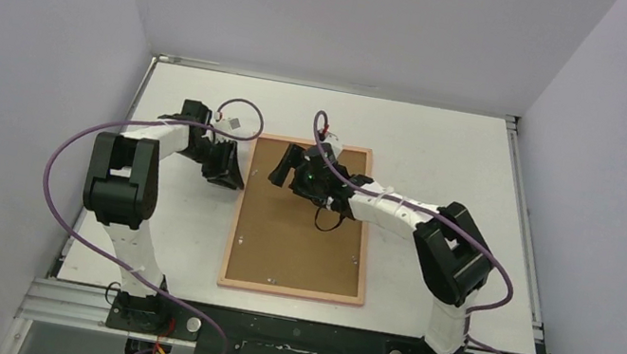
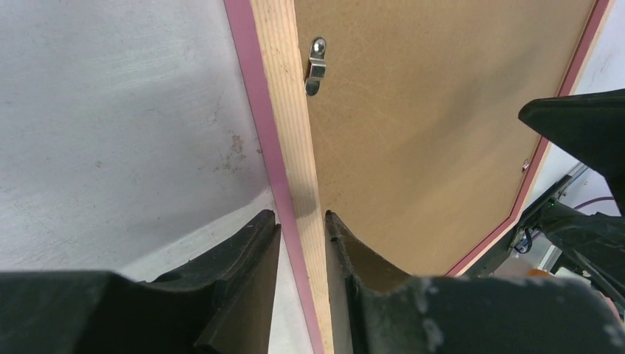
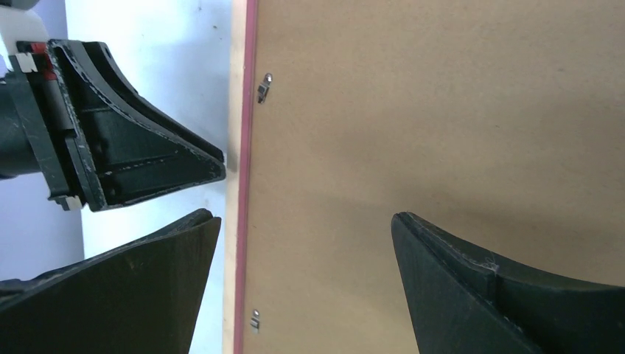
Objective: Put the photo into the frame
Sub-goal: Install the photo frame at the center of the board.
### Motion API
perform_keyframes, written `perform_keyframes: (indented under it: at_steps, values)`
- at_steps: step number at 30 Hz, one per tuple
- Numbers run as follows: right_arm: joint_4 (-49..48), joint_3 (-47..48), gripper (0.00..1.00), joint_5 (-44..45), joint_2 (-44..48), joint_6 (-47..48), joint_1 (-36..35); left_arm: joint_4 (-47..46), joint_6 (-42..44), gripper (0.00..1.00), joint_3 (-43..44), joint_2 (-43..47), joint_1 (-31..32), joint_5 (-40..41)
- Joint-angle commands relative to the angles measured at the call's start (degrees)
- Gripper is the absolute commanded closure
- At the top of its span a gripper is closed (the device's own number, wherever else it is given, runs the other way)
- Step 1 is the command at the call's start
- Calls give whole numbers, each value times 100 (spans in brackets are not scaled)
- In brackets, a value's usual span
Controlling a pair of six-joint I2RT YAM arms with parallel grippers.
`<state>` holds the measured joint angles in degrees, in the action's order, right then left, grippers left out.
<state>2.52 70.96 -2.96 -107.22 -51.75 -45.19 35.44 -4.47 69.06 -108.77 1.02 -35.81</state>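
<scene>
The frame lies back-up on the white table, its pale wood rail edged in pink. A brown backing board fills it, and the photo is hidden. My left gripper straddles the frame's left rail near the top. Its jaws are narrow: the right finger rests against the wood, and a sliver of table shows between the left finger and the pink edge. My right gripper hovers wide open over the upper-left part of the board, holding nothing. The left gripper's fingers show beside the rail.
Small metal turn clips sit along the frame's inner edge. Purple cables loop beside both arms. Pale walls close in the table on three sides, and a metal rail runs along the near edge.
</scene>
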Motion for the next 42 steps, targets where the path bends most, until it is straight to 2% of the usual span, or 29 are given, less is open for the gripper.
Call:
perform_keyframes:
  at_steps: [1,5,10,27,42]
  values:
    - [-778,448,10,-141,-135,-382,-7,-415,-189,72,-73,-72,-16,-108]
    - [-804,597,10,-128,-370,-560,-59,-434,-237,73,-88,-139,-36,-119]
    - [-877,739,10,-150,-640,-861,-150,-468,-294,81,-119,-135,-44,-119]
    - [-850,973,10,60,-926,-750,-319,-444,-322,98,-97,-232,-73,-296]
    - [-856,1030,10,93,-1043,-767,-333,-394,-211,100,-62,-226,-70,-307]
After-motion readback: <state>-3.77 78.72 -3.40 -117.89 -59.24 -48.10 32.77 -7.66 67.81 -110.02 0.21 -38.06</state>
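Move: Below and to the left of the wide-open right hand sits the metal clip on the board's left edge: about 8 cm left, 4 cm ahead, 7 cm down. The left rail's nearest stretch is some 10 cm left and 2 cm back of that hand; the near clip is about 8 cm left and 15 cm back. The left hand has that stretch of rail right under its tips, about 1 cm down, with the first clip 6 cm ahead and 2 cm right. Sliding left over the board towards the clip by the left rail, the wide-open right hand travels about 6 cm, rolling its left side up some 8 degrees, bobbing up and down and ending about 1.5 cm lower. Meanwhile the left hand sinks barely 1 cm and shuts its slightly open fingers completely at the rail's outer edge, nothing between them, tips resting against the rail. ##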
